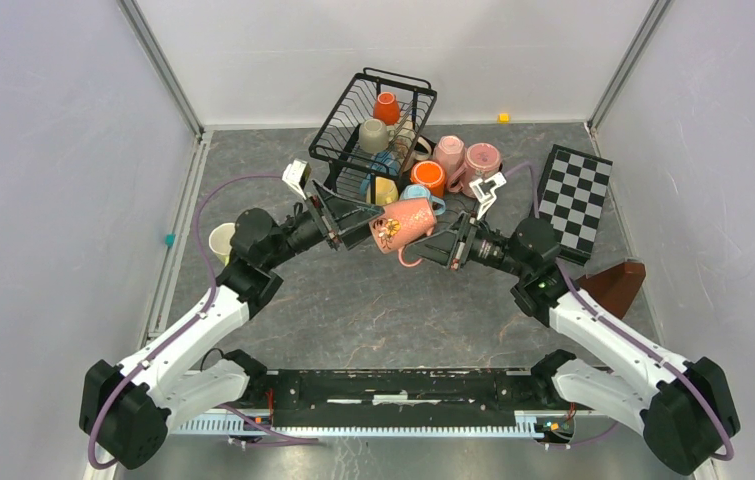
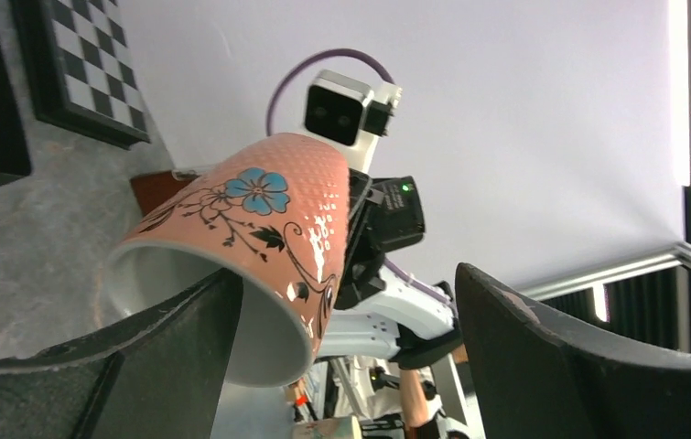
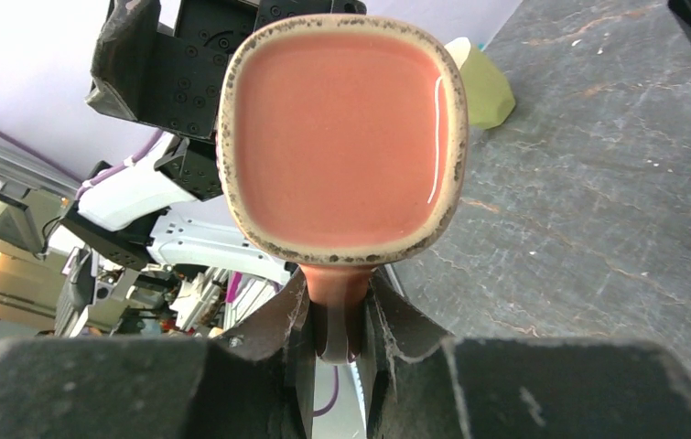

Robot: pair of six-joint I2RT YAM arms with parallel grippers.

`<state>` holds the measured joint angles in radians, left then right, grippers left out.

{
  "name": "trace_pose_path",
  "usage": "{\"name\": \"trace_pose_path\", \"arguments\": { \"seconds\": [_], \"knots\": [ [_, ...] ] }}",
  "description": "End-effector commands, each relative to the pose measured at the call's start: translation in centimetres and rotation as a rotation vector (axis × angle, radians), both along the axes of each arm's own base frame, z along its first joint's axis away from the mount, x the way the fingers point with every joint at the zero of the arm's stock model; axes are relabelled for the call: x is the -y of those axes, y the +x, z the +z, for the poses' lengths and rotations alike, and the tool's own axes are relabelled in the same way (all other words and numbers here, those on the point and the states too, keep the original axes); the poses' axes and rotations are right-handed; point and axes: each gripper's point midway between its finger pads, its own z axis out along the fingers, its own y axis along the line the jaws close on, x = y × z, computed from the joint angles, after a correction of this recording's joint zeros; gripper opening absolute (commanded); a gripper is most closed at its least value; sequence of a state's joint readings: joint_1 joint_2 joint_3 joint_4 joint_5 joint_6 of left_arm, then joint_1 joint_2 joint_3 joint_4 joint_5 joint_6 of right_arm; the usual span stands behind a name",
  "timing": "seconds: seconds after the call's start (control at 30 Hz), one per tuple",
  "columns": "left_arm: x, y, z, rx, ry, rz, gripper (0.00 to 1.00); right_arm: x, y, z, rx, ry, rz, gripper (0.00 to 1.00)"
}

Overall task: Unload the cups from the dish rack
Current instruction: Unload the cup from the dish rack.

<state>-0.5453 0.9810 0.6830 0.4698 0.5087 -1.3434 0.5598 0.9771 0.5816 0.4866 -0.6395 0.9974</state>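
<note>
A pink mug with a flower pattern [image 1: 403, 225] hangs on its side above the table, just in front of the black wire dish rack [image 1: 338, 125]. My right gripper [image 1: 435, 246] is shut on its handle [image 3: 337, 306], and the mug's base [image 3: 341, 128] faces that wrist camera. My left gripper [image 1: 368, 216] is open. One of its fingers [image 2: 177, 338] reaches into the mug's mouth [image 2: 259, 210]; the other finger [image 2: 543, 357] stands clear of it. An orange cup [image 1: 386, 107], a beige cup [image 1: 373, 135] and a yellow cup [image 1: 384, 190] sit in the rack.
Beside the rack on the table stand two pink cups [image 1: 449, 155] [image 1: 481, 160], an orange one [image 1: 429, 177] and a light blue one [image 1: 416, 192]. A cream cup [image 1: 221, 240] stands at the left. A checkered board [image 1: 573, 200] and a brown object [image 1: 613, 285] lie at the right.
</note>
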Motion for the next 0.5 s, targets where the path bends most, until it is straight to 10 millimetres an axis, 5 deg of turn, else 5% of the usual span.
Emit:
{"name": "trace_pose_path", "arguments": {
  "seconds": [0.0, 0.47],
  "knots": [
    [0.1, -1.5, 3.1, 0.031, -0.105, -0.075, 0.89, -0.3, -1.3, 4.7, 0.150, 0.133, 0.054, 0.00],
    [1.5, -2.7, 4.1, 0.021, -0.157, -0.157, 0.52, -0.7, -1.8, 4.6, 0.149, 0.147, 0.072, 0.00]
  ]
}}
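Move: The left hand, empty and open, goes for the pink mug in the right hand, whose middle lies about 6 cm to its right, level ahead and at its height. Below by some 25 cm, the blue cup stands about 7 cm ahead and 12 cm right, the yellow cup 10 cm ahead and 3 cm right. From the right hand, holding the handle, the mug's middle is about 5 cm left and 3 cm ahead. Left hand rises some 2 cm, back and right, fingers half-closing around the rim; right lifts the held mug. ##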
